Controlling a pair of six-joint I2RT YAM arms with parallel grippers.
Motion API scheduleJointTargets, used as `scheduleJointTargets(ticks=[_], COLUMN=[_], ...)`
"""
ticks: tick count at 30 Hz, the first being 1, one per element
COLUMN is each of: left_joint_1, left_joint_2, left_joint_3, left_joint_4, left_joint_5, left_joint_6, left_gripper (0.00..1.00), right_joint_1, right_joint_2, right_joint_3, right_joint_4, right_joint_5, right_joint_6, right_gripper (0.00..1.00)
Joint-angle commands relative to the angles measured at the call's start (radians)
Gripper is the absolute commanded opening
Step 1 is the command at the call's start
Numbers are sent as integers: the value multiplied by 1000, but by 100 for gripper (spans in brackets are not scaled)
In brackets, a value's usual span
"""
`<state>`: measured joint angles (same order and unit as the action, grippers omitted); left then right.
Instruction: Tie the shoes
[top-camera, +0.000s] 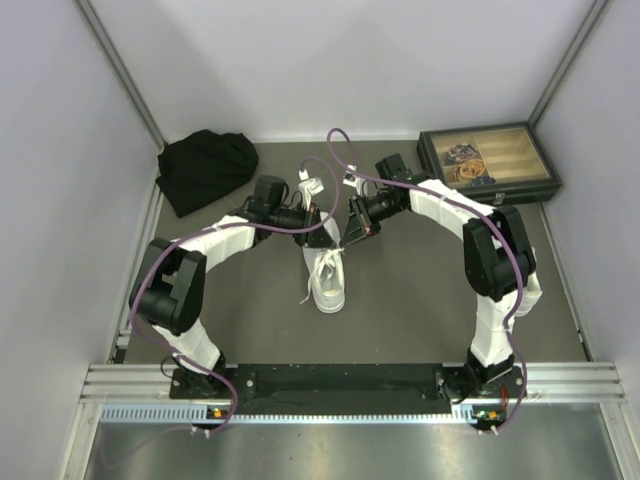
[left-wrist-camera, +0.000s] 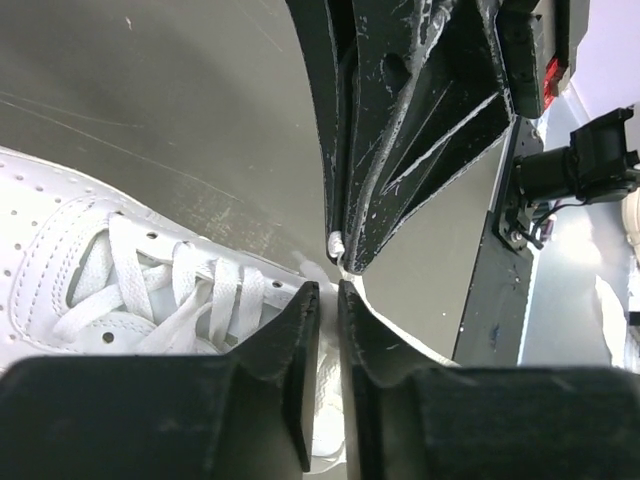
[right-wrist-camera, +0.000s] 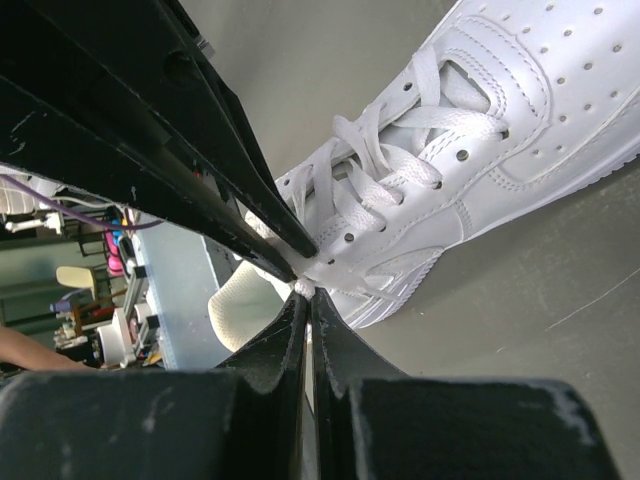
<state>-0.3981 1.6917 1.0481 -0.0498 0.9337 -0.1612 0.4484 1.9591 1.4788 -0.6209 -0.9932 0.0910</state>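
The white sneaker (top-camera: 329, 280) lies in the middle of the table, toe toward the back wall. Both grippers meet above its far end. My left gripper (top-camera: 328, 237) has its jaws nearly together on a strand of white lace, which shows in the narrow gap in the left wrist view (left-wrist-camera: 328, 290). My right gripper (top-camera: 352, 228) is shut on a lace end at its tips (right-wrist-camera: 308, 295). The two gripper tips almost touch. The crossed laces (right-wrist-camera: 400, 165) over the tongue show in both wrist views (left-wrist-camera: 180, 300). The pinched lace parts are mostly hidden by the fingers.
A black cloth bundle (top-camera: 205, 168) lies at the back left. A dark box with a wooden tray (top-camera: 488, 160) stands at the back right. White walls enclose the table on three sides. A metal rail (top-camera: 350, 385) runs along the near edge.
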Motion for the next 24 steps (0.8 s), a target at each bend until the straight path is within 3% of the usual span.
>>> scheduleJointTargets(ticks=[1, 4, 24], left_joint_1=[-2, -1, 134], left_joint_2=[-1, -12, -12], left_joint_3=[35, 26, 33], left_joint_4=[40, 97, 258], left_joint_5=[31, 43, -87], left_joint_6=[-6, -32, -136], left_gripper=[13, 0, 0], right_joint_1=[-5, -4, 1], right_joint_2=[-46, -46, -32], right_joint_3=[3, 2, 18], right_joint_4=[27, 27, 30], right_joint_5=[-22, -21, -19], right_joint_6=[-4, -5, 4], right_gripper=[0, 0, 0])
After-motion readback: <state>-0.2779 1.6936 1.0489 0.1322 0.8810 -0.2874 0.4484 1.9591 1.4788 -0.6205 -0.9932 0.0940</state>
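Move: The white lace strand to be pinched lies right between the left hand's slightly parted fingers. The knot is roughly 2 cm back, 1 cm to the left and 1 cm below this hand; the shoe's toe is about 6 cm ahead, 3 cm left and 5 cm lower. From the right hand, already shut on lace beside the knot, the strand is about 1 cm ahead and 2 cm to the left. The lace strand by the knot is pinched as the left fingers close fully, then is drawn out of the knot area: the left hand lifts about 2 cm, heads forward some 6 cm over the toe and swings about 3 cm left, turning some 10 degrees counter-clockwise. The right hand stays in place, still shut on its own bit of lace beside the knot. ##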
